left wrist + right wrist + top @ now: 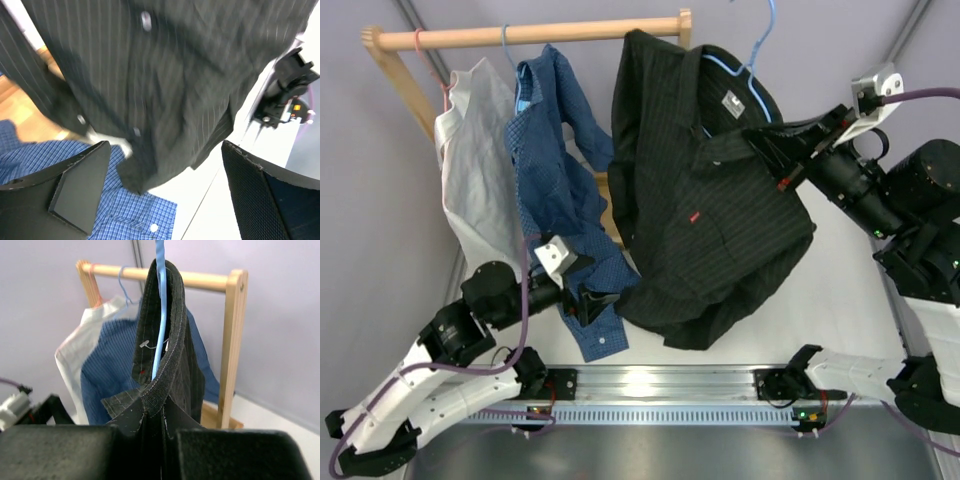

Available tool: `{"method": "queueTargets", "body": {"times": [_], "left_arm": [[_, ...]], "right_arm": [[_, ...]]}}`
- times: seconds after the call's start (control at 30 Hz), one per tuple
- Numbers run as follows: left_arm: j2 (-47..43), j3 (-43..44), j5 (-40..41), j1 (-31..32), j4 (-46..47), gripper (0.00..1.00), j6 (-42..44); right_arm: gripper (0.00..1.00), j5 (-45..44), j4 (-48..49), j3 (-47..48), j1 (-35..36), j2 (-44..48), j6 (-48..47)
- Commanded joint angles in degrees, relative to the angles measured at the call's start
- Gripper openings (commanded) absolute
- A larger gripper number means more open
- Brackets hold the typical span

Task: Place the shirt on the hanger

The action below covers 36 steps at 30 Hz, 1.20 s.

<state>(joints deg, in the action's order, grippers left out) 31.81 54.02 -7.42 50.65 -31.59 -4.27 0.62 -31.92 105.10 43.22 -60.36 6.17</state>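
The black pinstriped shirt [710,230] hangs in the air in front of the rack, its collar draped round the light-blue hanger [761,40]. My right gripper [760,140] is shut on the shirt's collar edge. In the right wrist view the collar [172,330] runs up from the closed gripper [162,415], with the hanger's rod [160,300] inside it. My left gripper [600,300] stands open, low beside the shirt's left hem. In the left wrist view its fingers [80,185] are wide apart below the shirt [165,75], and nothing is between them.
A wooden rack rod [530,35] crosses the back, with a white shirt [475,170] on a pink hanger [430,60] and a blue shirt [555,150]. The blue shirt's hem [135,210] lies under my left gripper. The rack's upright post [232,340] stands left of the collar.
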Motion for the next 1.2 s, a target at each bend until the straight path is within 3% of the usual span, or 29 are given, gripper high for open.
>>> {"method": "queueTargets", "body": {"times": [0.0, 0.27, 0.43, 0.57, 0.6, 0.8, 0.97, 1.17], "left_arm": [[-5.4, -1.6, 3.8, -0.2, 5.6, 0.96, 1.5], [-8.4, -3.0, 5.4, -3.1, 5.7, 0.96, 2.4], [-10.4, -3.7, 4.0, -7.1, 5.8, 0.96, 1.5], [-11.7, -4.4, 4.4, -11.0, 6.5, 0.96, 0.9], [-12.3, -4.4, 4.4, -11.8, 7.0, 0.96, 0.7], [-13.3, -6.0, -1.1, -17.9, 9.5, 0.96, 0.4], [-13.5, -7.2, -3.2, -19.6, 9.4, 0.96, 0.0], [-16.7, -8.9, -0.8, -19.6, 9.5, 0.96, -0.6]], "right_arm": [[0.0, 1.7, 13.7, 4.0, -0.2, -1.8, 1.7], [0.0, 2.0, 23.7, -8.3, 0.0, -0.8, 0.7], [0.0, 0.7, 32.6, -25.0, 1.9, 3.6, 3.7], [0.0, -6.9, 35.4, -31.6, 5.1, 3.4, 6.7], [0.0, -13.5, 34.8, -31.8, 6.2, 2.7, 7.3], [0.0, -38.8, 27.7, -22.1, 16.4, -8.3, 8.5], [0.0, -44.6, 19.1, -6.8, 17.5, -19.8, 10.3], [0.0, -49.4, 19.0, 2.6, 18.2, -27.6, 8.0]]}}
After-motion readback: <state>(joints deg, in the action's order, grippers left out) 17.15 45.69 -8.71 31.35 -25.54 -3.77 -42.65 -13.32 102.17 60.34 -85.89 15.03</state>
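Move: My right hand grips the black shirt and its blue hanger by the shoulder. The bare stretch of rail beside the rack's right post is about 15 cm ahead, 14 cm to the left and 6 cm higher. The post top stands level with that stretch, 11 cm left of my hand; the blue checked shirt hangs around 30 cm left, 10 cm ahead and 15 cm lower. From my empty left hand, that stretch is some 21 cm ahead, 9 cm right and 30 cm up. I keep my right grip shut and swing the hanger forward-left with a slight rise, then dip it steeply, about 16 cm, still travelling forward-left to bring the hook to the rail by the right post. I finish forward-left and slightly up, turning clockwise some 25 degrees and tipping down. My open left hand swings 7 cm left and a little forward, turning counter-clockwise. ##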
